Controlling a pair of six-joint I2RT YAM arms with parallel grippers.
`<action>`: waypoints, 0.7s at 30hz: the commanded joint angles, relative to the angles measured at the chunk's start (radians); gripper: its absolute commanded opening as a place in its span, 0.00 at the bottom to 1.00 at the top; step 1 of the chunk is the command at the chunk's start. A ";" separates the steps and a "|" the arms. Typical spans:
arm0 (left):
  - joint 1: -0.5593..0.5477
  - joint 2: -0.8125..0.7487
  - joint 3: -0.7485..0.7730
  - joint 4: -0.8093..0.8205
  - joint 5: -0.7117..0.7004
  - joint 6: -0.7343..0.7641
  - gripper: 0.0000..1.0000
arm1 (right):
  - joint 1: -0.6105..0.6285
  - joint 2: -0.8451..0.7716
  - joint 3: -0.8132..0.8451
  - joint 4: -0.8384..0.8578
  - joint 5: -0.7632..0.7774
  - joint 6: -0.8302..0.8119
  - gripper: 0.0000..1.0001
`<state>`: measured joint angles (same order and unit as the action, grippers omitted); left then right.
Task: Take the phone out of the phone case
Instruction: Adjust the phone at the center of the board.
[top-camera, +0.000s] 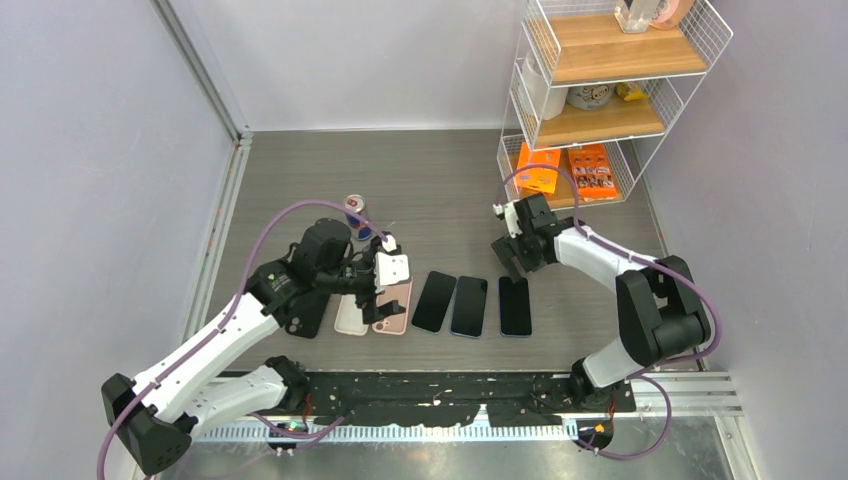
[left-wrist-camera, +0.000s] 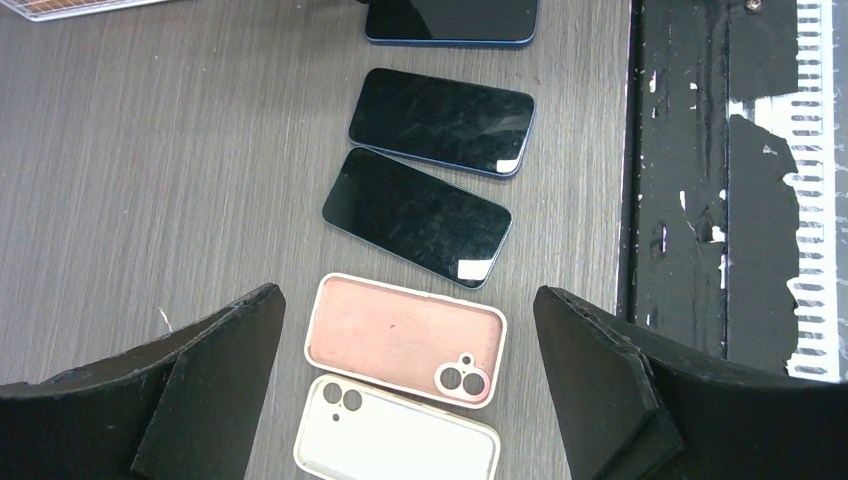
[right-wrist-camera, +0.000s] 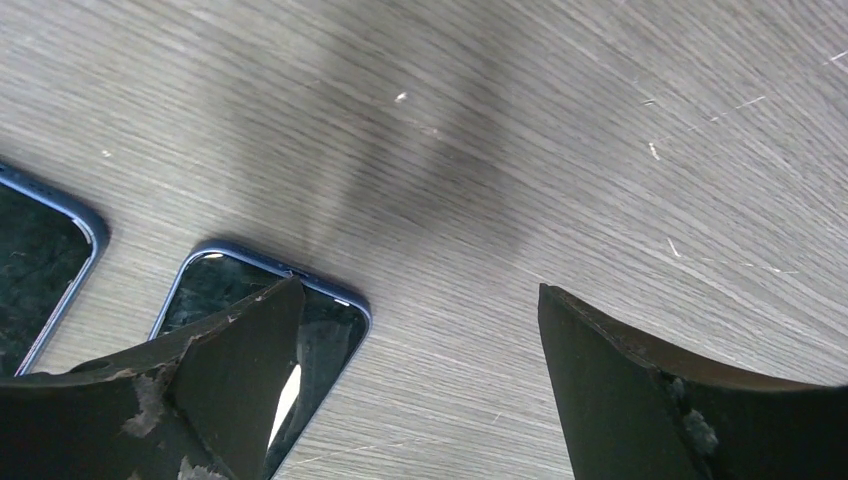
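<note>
Two phone cases lie side by side, insides up, with no phone in either: a pink case (left-wrist-camera: 405, 338) (top-camera: 395, 312) and a white case (left-wrist-camera: 395, 440) (top-camera: 350, 318). My left gripper (left-wrist-camera: 405, 293) (top-camera: 383, 298) hangs open over them, holding nothing. To their right, three bare dark phones lie in a row, screens up (left-wrist-camera: 417, 215) (left-wrist-camera: 441, 121) (top-camera: 515, 306). My right gripper (right-wrist-camera: 420, 290) (top-camera: 513, 264) is open just above the far end of the rightmost phone (right-wrist-camera: 335, 325). One of its fingers (right-wrist-camera: 240, 370) covers part of that screen.
A dark flat thing (top-camera: 306, 316) lies left of the white case, partly under the left arm. A small can (top-camera: 355, 208) stands behind the left gripper. A wire shelf (top-camera: 600, 90) with orange boxes stands at the back right. A black rail (top-camera: 450, 395) runs along the near edge.
</note>
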<state>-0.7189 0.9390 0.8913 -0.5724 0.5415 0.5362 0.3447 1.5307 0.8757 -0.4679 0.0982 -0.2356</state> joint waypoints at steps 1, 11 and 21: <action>0.003 -0.018 -0.008 0.042 -0.007 0.011 1.00 | 0.012 -0.044 -0.004 -0.024 -0.025 -0.016 0.93; 0.003 -0.040 -0.030 0.043 -0.029 0.022 1.00 | 0.014 -0.150 0.023 -0.061 0.006 -0.081 0.94; 0.003 -0.066 -0.056 0.055 -0.040 0.033 1.00 | 0.013 -0.278 -0.063 -0.148 -0.009 -0.340 0.94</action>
<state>-0.7189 0.8940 0.8425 -0.5694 0.5079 0.5541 0.3527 1.3010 0.8627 -0.5648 0.0914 -0.4370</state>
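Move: The phone just set in place lies with its middle about 8 cm back and 5 cm left of the right hand, some 2 cm lower, its far edge by the left finger. The middle phone is about 11 cm left of it and level with it; the left phone about 8 cm farther left, roughly 1 cm farther out. From the idle left hand the placed phone is roughly 26 cm to the right, 4 cm ahead and 19 cm down. The right hand's left fingertip comes free of the phone's far short edge: after easing back barely a centimetre, the hand rises about 5 cm almost straight up, drifting slightly back and right late on. Both fingers stay wide open while the wrist swings about 10 degrees counter-clockwise and tips up a little. ##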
